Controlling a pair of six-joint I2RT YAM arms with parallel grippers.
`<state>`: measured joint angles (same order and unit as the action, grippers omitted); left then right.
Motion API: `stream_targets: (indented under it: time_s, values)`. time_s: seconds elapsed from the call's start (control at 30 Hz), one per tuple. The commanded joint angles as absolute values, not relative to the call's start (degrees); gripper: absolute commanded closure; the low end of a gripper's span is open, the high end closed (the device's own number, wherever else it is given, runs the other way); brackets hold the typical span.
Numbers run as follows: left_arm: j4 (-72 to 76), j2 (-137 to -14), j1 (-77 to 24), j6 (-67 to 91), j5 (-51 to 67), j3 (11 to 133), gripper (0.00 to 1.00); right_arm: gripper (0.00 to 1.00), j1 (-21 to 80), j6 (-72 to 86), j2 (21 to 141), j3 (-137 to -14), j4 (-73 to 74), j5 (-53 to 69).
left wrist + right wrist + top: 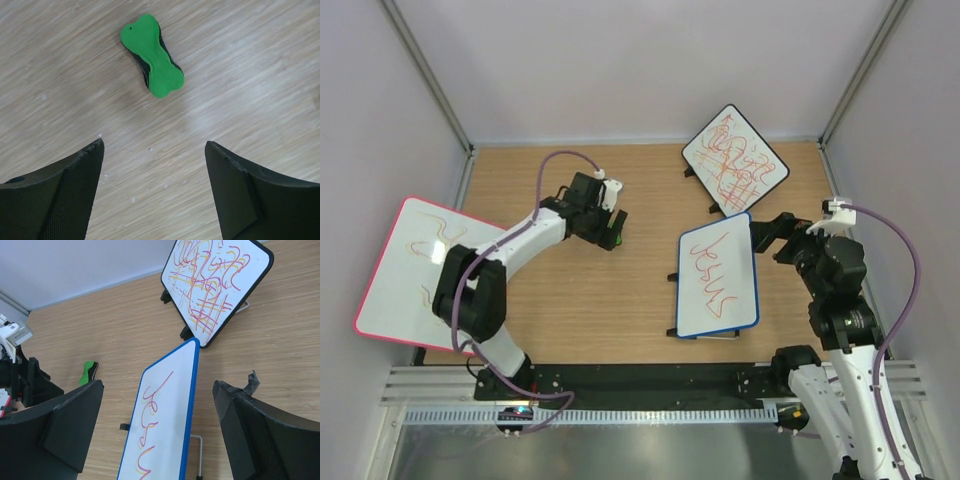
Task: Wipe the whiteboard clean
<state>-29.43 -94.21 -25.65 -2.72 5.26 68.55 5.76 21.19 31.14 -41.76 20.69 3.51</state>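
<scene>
The whiteboard (718,278) has a blue frame and stands tilted on black feet at centre right, with red scribbles on its face. My right gripper (767,237) hovers open at its upper right edge; in the right wrist view the whiteboard (165,425) lies below and between the spread fingers of the right gripper (157,385). A green bone-shaped eraser (152,55) lies flat on the wooden table, ahead of my left gripper (155,145), which is open with only bare table between its fingers. From above, the left gripper (610,225) hangs over the eraser (617,235), mostly hiding it.
A black-framed board (735,160) dense with red-orange scribbles stands behind the whiteboard at the back right. A larger pink-framed board (415,265) leans at the left edge beside the left arm. Grey walls close in the table on three sides.
</scene>
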Motion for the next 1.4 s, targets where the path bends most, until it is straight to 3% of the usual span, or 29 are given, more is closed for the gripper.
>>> stream_targets:
  time_s: [0.0,0.17,0.47,1.37]
  values:
    - [-23.39,-96.58,-27.77,10.27,-2.71,72.15,0.19,0.00,5.71,21.80,30.33,-43.42,24.00,1.23]
    - [-22.50,-103.09,-28.12,17.21,-9.83,77.34,0.28,0.00,5.62,21.45,27.52,-41.84,23.73,0.88]
    - [-25.74,-112.40,-30.32,18.54,-11.25,83.57,0.37,0.00,5.54,21.09,27.51,-41.57,24.43,0.44]
    - [-24.87,-116.54,-31.82,17.32,-14.06,84.81,0.55,0.00,5.71,20.13,27.07,-40.96,25.31,0.26]
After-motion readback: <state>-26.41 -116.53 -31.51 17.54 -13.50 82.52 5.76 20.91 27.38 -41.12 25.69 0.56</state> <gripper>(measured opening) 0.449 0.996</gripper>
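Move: The green eraser lies ahead and a little to the right of the left hand, about 6 cm forward, 3 cm right and 8 cm below. The blue-framed board's middle is some 22 cm to the left hand's right and 7 cm back; the black-framed board's is about 20 cm ahead and 27 cm right, both a few cm lower. From the right hand the eraser is roughly 16 cm ahead, 26 cm left and 26 cm below. Forward first, about 6 cm and drifting some 3 cm right, then mostly down to about 7 cm in all, the left hand comes onto the green eraser. On the way the wrist turns about 20 degrees counter-clockwise to line up with its length, while the fingers narrow from nearly wide to about half open, astride its narrow middle; a grip can't be seen yet. ##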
